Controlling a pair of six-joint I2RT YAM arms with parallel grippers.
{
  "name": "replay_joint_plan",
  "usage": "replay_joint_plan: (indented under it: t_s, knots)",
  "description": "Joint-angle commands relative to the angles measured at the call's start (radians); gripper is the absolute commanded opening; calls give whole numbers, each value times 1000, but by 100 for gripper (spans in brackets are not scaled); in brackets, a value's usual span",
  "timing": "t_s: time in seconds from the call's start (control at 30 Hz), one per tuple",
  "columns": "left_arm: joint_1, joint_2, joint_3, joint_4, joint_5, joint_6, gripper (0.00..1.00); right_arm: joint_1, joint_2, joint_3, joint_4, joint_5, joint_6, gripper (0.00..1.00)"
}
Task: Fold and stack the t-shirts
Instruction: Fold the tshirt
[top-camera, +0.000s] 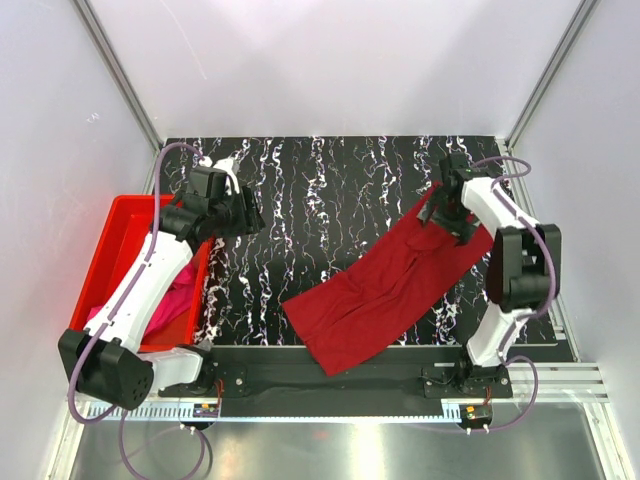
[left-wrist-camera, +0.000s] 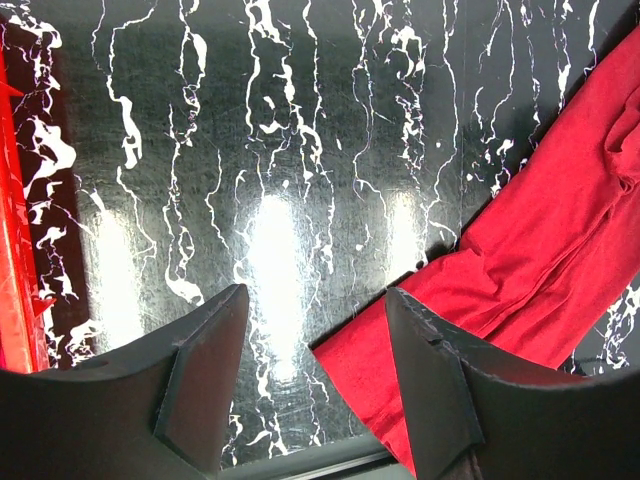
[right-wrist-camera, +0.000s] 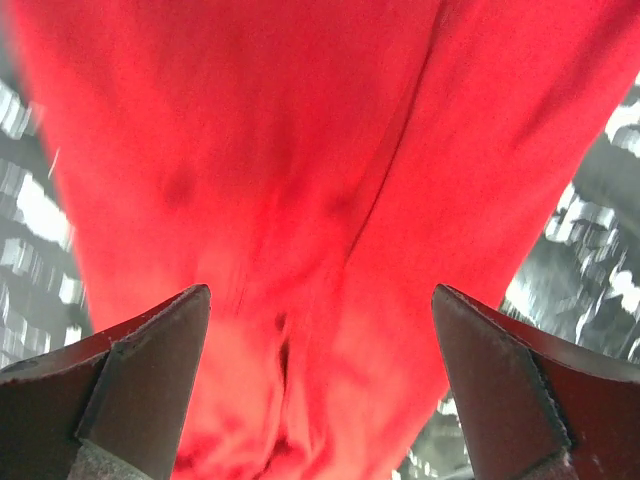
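Note:
A dark crimson t-shirt lies as a long folded strip, set diagonally across the black marbled table. My right gripper hovers over the strip's far right end, open. In the right wrist view its jaws stand wide apart above the red cloth with nothing pinched between them. My left gripper hangs open over bare table at the far left, next to the bin. In its wrist view the gripper is empty and the crimson shirt lies off to the right. A magenta pink t-shirt sits crumpled in the bin, partly hidden by the left arm.
A rigid red plastic bin stands at the left edge of the table, and its wall shows at the left of the left wrist view. White enclosure walls close in the back and both sides. The arm bases sit on a rail at the near edge.

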Motion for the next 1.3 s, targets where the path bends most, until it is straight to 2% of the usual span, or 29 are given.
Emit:
replay_joint_plan:
  t_s: [0.0, 0.3, 0.37, 0.47, 0.57, 0.6, 0.67, 0.7, 0.73, 0.77, 0.87, 0.93, 1.1, 1.27]
  knots:
    - [-1, -7, 32, 24, 24, 26, 62, -39, 128, 80, 28, 30, -48, 100]
    - [-1, -6, 3, 32, 35, 38, 62, -51, 418, 308, 69, 38, -74, 100]
    - [-1, 4, 1, 29, 38, 38, 62, -32, 455, 354, 97, 29, -89, 100]
    - [-1, 20, -10, 33, 46, 33, 62, 25, 559, 518, 89, 9, -126, 100]
    - [-1, 36, -25, 40, 58, 23, 62, 91, 712, 802, 31, -16, -193, 100]
    - [-2, 39, -30, 43, 61, 18, 62, 138, 805, 988, 10, -20, -211, 100]
    - [-2, 42, -48, 49, 72, 12, 62, 186, 904, 1185, -50, -34, -267, 100]
    - [-4, 43, -54, 50, 75, 9, 62, 217, 985, 1339, -58, -45, -278, 100]
    - [-5, 47, -59, 49, 78, 6, 62, 228, 1008, 1380, -35, -77, -276, 100]
    - [-8, 45, -65, 47, 75, 4, 62, 234, 1016, 1387, -6, -94, -267, 100]
    - [-25, 40, -92, 55, 75, 4, 62, 251, 914, 1196, 158, -157, -230, 100]
    - [-39, 47, -125, 88, 108, 1, 64, 261, 880, 1174, 178, -166, -230, 100]
    - [-68, 115, -215, 219, 205, -72, 63, 257, 776, 1285, 22, -146, -270, 100]
    - [-140, 181, -258, 259, 199, -119, 60, 232, 563, 1191, -79, -143, -310, 100]
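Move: Below the right hand lies red cloth: the t-shirt's far right end has its middle about 5 cm ahead, 5 cm to the right and 6 cm down. The t-shirt's near left end lies some 26 cm back and 27 cm left of that hand. From the left hand this near left end is roughly 21 cm back, 16 cm right and 19 cm below; the red bin's middle is about 29 cm left and 5 cm back. Dropping about 6 cm onto the t-shirt's far right end, the right hand, fingers wide open, drags the cloth forward and then left, some 20 cm each way, turning about 30 degrees counter-clockwise before it lifts again. The left hand first waits, then sinks about 11 cm, drifting right and a little back towards the cloth's left side, fingers tipping further down. ##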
